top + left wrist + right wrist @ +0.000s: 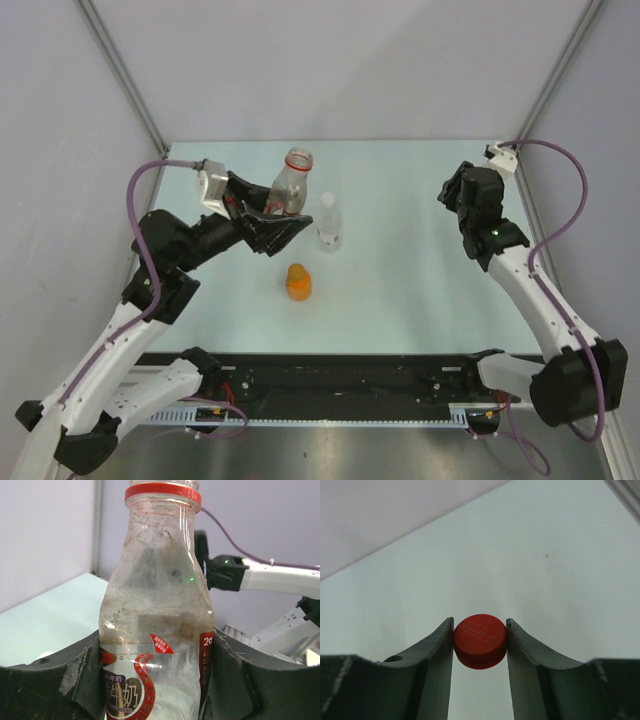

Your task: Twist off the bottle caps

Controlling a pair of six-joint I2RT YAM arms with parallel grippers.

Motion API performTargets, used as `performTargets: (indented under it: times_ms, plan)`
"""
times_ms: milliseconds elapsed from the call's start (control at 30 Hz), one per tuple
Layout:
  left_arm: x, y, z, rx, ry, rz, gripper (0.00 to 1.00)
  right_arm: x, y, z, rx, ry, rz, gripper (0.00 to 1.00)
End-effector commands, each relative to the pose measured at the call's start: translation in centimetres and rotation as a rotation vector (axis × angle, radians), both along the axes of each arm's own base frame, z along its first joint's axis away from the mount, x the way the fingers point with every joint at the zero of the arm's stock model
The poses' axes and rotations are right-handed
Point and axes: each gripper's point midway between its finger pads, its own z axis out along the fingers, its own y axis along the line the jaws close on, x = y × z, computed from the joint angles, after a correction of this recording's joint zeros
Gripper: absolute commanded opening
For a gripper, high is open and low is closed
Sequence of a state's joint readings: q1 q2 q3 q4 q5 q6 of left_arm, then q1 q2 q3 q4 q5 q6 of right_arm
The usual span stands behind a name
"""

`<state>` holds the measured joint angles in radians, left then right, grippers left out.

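My left gripper [281, 214] is shut on the body of a clear bottle with a red neck ring [291, 187], held above the table and tilted. In the left wrist view that bottle [157, 595] fills the frame between my fingers [80, 680], and its mouth at the red ring [163, 490] is open with no cap. My right gripper [480, 632] is shut on the red cap [480, 641], pinched by its sides over bare table. That gripper [452, 190] hangs at the right. A small clear bottle with a white cap [329, 224] and a squat orange bottle with an orange cap [298, 283] stand mid-table.
The pale green table [400, 290] is walled by white panels at the back and both sides. A black rail [340, 375] runs along the near edge between the arm bases. The two standing bottles sit just right of and below my left gripper.
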<state>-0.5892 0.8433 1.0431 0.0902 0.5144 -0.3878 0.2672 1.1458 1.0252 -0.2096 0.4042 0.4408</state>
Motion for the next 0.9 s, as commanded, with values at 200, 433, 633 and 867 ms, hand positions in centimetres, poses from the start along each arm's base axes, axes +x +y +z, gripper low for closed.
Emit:
performTargets:
  times_ms: [200, 433, 633, 867]
  plan:
    - [1.1, 4.3, -1.5, -0.015, 0.003, 0.265, 0.01, 6.3, -1.4, -9.9, -0.071, 0.127, -0.129, 0.0]
    - [1.4, 4.6, -2.7, 0.001, 0.008, 0.286, 0.01, 8.3, -1.1, -14.8, -0.055, 0.184, -0.13, 0.0]
    - [1.4, 4.6, -2.7, 0.007, -0.001, 0.289, 0.01, 8.5, -1.3, -19.4, -0.044, 0.294, -0.137, 0.0]
    - [1.6, 4.2, -3.1, 0.019, 0.008, 0.28, 0.01, 8.6, -1.1, -21.8, -0.033, 0.35, -0.124, 0.0]
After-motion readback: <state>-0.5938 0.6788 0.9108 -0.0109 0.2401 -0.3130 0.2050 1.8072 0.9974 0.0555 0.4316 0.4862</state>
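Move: The right hand already holds the red cap; the bare table spot it is bound for lies about 7 cm ahead, 1 cm right and 26 cm below. From that hand the clear bottle stands about 3 cm ahead, 23 cm left and 19 cm below, the orange bottle 10 cm back, 29 cm left and 24 cm below. From the left hand, holding the opened bottle, the cap's spot is roughly 26 cm ahead, 29 cm right and 43 cm below. Downward and at first also forward, the right hand carries the red cap towards the bare right side of the table, sinking about 23 cm in all and ending nearly straight down, its fingers tipping further down and still gripping. The left hand, keeping the uncapped bottle clasped, draws about 4 cm left, then sinks nearly as far, turning some 15 degrees counter-clockwise. ##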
